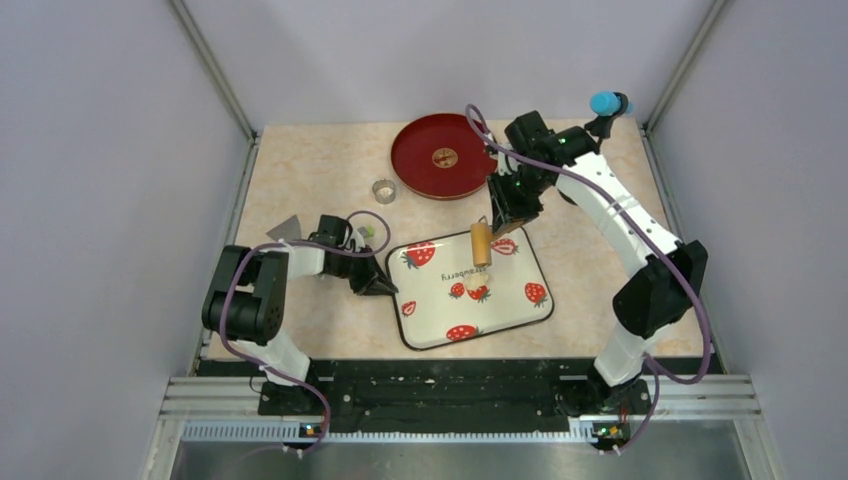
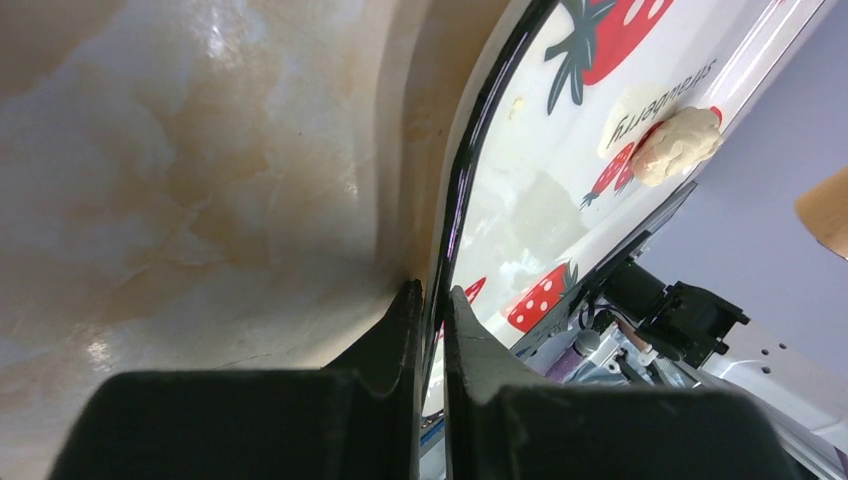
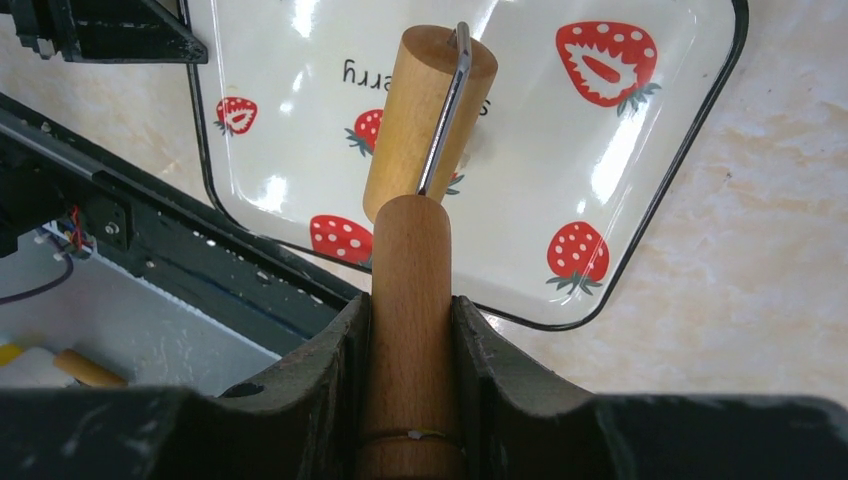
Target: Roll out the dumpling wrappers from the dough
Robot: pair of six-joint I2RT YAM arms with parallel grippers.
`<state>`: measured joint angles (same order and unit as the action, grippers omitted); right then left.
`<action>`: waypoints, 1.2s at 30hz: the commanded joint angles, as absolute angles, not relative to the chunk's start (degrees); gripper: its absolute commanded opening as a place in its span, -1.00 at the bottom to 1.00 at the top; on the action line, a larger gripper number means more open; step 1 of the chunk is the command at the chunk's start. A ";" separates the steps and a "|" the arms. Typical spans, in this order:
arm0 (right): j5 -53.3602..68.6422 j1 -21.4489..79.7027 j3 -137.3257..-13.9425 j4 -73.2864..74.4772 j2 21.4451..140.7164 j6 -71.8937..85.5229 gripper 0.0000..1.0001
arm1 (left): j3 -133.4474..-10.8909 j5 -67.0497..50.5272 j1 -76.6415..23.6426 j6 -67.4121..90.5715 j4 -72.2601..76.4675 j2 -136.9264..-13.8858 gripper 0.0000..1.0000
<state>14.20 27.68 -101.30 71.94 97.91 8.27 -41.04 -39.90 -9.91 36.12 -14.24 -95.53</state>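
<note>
A small cream dough lump lies in the middle of the strawberry tray; it also shows in the left wrist view. My right gripper is shut on the handle of the tan wooden roller and holds its drum tilted over the tray, just behind the dough. The roller hides the dough in the right wrist view. My left gripper is shut on the tray's black left rim, its fingers on either side of it. No round wrapper shows.
A red round plate sits at the back. A small metal ring stands left of it. A grey scraper lies by the left arm. White walls close in both sides. The black base rail runs along the near edge.
</note>
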 commanded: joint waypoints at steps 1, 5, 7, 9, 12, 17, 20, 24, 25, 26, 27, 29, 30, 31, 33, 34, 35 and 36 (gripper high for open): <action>14.20 28.93 -106.61 76.05 99.76 8.99 -1.00 | -40.08 -35.23 -10.20 35.58 -13.82 -97.46 -0.91; 12.86 30.10 -108.63 78.15 101.39 9.43 -1.00 | -40.12 -35.08 -10.44 35.20 -13.94 -97.95 -0.98; 12.11 30.80 -109.10 78.66 101.85 9.81 -1.00 | -40.04 -34.81 -10.54 35.24 -13.95 -97.98 -1.00; 11.09 31.58 -109.25 79.17 102.43 9.81 -1.00 | -40.06 -34.71 -10.63 35.24 -13.89 -98.05 -1.00; 9.80 32.81 -108.91 79.31 103.03 9.62 -1.00 | -40.19 -34.78 -10.68 35.12 -13.89 -98.37 -1.00; 6.55 34.95 -106.85 78.62 104.00 9.30 -1.00 | -40.37 -34.96 -10.72 34.72 -14.02 -98.76 -1.00; 5.33 35.87 -105.22 77.62 104.42 9.20 -1.00 | -40.60 -34.86 -10.72 34.45 -14.37 -99.00 -1.00; 4.90 36.50 -104.00 76.07 104.76 9.15 -1.00 | -40.75 -34.96 -10.68 34.11 -14.33 -99.02 -1.00; 4.52 36.60 -103.90 75.91 104.95 9.04 -1.00 | -40.73 -35.03 -10.66 34.03 -14.35 -99.08 -1.00; 4.50 36.71 -103.71 75.60 105.17 8.92 -1.00 | -40.72 -35.03 -10.72 34.03 -14.33 -99.07 -1.00; 4.68 36.82 -103.60 75.36 105.39 8.74 -1.00 | -40.76 -35.06 -10.69 34.05 -14.37 -99.05 -1.00; 4.91 37.07 -103.47 74.77 105.67 8.70 -1.00 | -40.89 -35.10 -10.69 33.96 -14.53 -99.27 -1.00; 4.92 37.15 -103.24 74.46 105.78 8.62 -1.00 | -40.93 -35.17 -10.71 33.93 -14.63 -99.33 -1.00; 4.78 37.20 -103.04 74.18 106.00 8.48 -1.00 | -40.91 -35.20 -10.69 33.87 -14.53 -99.36 -1.00; 4.68 37.42 -102.37 73.82 106.14 8.32 -1.00 | -40.90 -35.35 -10.71 33.75 -14.59 -99.43 -1.00; 4.59 37.42 -101.86 73.61 106.17 8.21 -1.00 | -40.94 -35.36 -10.64 33.75 -14.59 -99.53 -1.00; 4.46 37.56 -101.13 73.34 106.23 8.10 -1.00 | -40.95 -35.41 -10.64 33.70 -14.62 -99.51 -1.00; 4.04 37.65 -100.63 73.28 106.26 7.97 -1.00 | -40.96 -35.42 -10.66 33.74 -14.59 -99.54 -1.00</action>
<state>5.06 36.27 -102.02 75.31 105.91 8.84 -41.36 -41.67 -10.02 34.46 -13.78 -96.79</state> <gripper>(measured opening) 0.319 0.106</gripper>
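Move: The dough lies some 20 cm below the right hand, about 5 cm to its left and 2 cm back, near the tray's middle, itself about 7 cm left and 4 cm back of that hand. The held rolling pin's roller hangs roughly 11 cm below the hand, 4 cm left and 2 cm ahead. The red plate is about 23 cm ahead and 13 cm left, at table level. From the left hand the dough is about 16 cm right and 2 cm ahead, nearly level. Still gripping the rolling pin by its handle, the right hand brings the roller down close over the dough; a touch can't be made out. It sinks about 5 cm, drawing some 2 cm back and to the left, while the wrist tilts about 15 degrees to point the handle more steeply down. The left fingers stay pinched on the tray's left rim, holding still. ##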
